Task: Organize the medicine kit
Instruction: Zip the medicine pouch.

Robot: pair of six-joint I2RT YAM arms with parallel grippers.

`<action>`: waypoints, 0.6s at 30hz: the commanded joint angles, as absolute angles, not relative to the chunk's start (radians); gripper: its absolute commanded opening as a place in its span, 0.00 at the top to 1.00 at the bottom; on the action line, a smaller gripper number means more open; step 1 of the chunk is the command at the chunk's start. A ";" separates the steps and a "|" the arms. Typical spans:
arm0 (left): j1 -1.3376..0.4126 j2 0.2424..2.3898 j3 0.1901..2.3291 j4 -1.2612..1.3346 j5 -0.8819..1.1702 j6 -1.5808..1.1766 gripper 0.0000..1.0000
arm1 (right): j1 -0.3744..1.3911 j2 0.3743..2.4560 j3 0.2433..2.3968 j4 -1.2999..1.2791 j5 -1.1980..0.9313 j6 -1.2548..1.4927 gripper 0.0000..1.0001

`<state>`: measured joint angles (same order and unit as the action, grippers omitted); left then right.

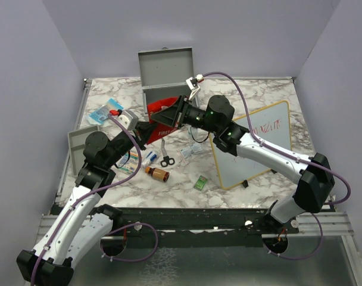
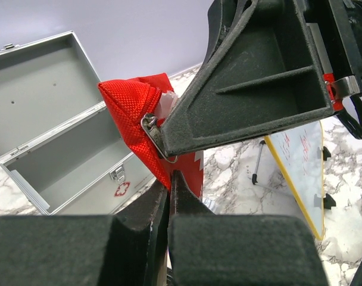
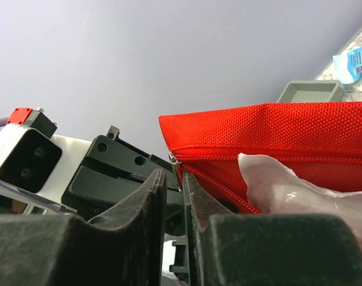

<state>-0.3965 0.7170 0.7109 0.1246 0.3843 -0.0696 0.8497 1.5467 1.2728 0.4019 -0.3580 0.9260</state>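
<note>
The medicine kit [image 1: 166, 71] [image 2: 56, 137] stands open and empty at the back of the table, lid upright. In front of it a red zip pouch [image 1: 160, 109] [image 2: 133, 107] [image 3: 276, 128] is held off the table between both arms. My left gripper [image 1: 149, 131] [image 2: 169, 179] is shut on the pouch's left edge. My right gripper [image 1: 168, 115] [image 3: 174, 174] sits at the pouch's corner. Its jaws stand a narrow gap apart, with the metal zipper pull [image 2: 152, 134] [image 3: 178, 164] hanging in that gap. A white plastic pack [image 3: 282, 179] shows inside the pouch's opening.
A wood-framed whiteboard [image 1: 258, 143] [image 2: 300, 161] leans at the right. Scissors [image 1: 165, 156], a brown bottle [image 1: 157, 173], a green packet [image 1: 200, 183] and small packets lie in the middle. A shallow grey tray [image 1: 80, 143] [image 3: 309, 91] and blue packets [image 1: 103, 110] sit at the left.
</note>
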 commanded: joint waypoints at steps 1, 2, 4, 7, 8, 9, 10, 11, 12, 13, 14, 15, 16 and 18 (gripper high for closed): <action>-0.399 0.704 0.705 0.137 0.420 -0.057 1.00 | 0.855 1.563 1.304 0.365 -0.340 0.918 0.82; -0.399 0.702 0.706 0.135 0.420 -0.057 1.00 | 0.855 1.562 1.305 0.361 -0.334 0.914 0.87; -0.399 0.700 0.707 0.130 0.419 -0.052 1.00 | 0.854 1.558 1.316 0.345 -0.331 0.888 0.99; -0.399 0.694 0.714 0.114 0.414 -0.048 1.00 | 0.854 1.541 1.341 0.270 -0.306 0.815 1.00; -0.399 0.691 0.715 0.109 0.417 -0.044 1.00 | 0.854 1.528 1.339 0.248 -0.292 0.791 1.00; -0.399 0.687 0.716 0.106 0.417 -0.042 1.00 | 0.852 1.517 1.334 0.233 -0.285 0.771 0.99; -0.399 0.683 0.716 0.107 0.417 -0.041 1.00 | 0.849 1.507 1.331 0.212 -0.287 0.751 0.99; -0.399 0.680 0.715 0.107 0.418 -0.041 1.00 | 0.847 1.499 1.333 0.185 -0.292 0.726 0.99; -0.399 0.678 0.715 0.109 0.421 -0.041 1.00 | 0.846 1.494 1.338 0.151 -0.293 0.697 0.99; -0.399 0.676 0.716 0.109 0.427 -0.039 1.00 | 0.845 1.487 1.343 0.109 -0.281 0.667 0.99; -0.399 0.674 0.717 0.108 0.437 -0.036 1.00 | 0.842 1.480 1.344 0.069 -0.262 0.641 0.99; -0.399 0.673 0.718 0.108 0.452 -0.032 1.00 | 0.838 1.469 1.339 0.041 -0.244 0.621 1.00; -0.399 0.671 0.719 0.110 0.465 -0.031 1.00 | 0.829 1.456 1.327 0.030 -0.232 0.608 0.99; -0.399 0.669 0.719 0.113 0.480 -0.027 1.00 | 0.808 1.424 1.291 0.034 -0.232 0.597 0.99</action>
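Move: Between the right hand's slightly open fingers sits the zipper pull, at the near corner of the red medicine pouch. For the left hand, shut on that end of the pouch, the pull is about 4 cm above, 1 cm ahead and 1 cm to the right. From the right hand, the scissors lie some 30 cm below and 3 cm ahead; the brown bottle is equally low, about 4 cm back and 4 cm left; the metal box stands roughly 24 cm straight ahead, 26 cm down. Closing its fingers on the zipper pull first, the right hand then tugs it to the right and down, about 2 cm in all and gathering speed, while the wrist tips the fingertips downward some 10 degrees. The left hand keeps its pinch on the pouch end below and sinks and eases back about 1 cm. ##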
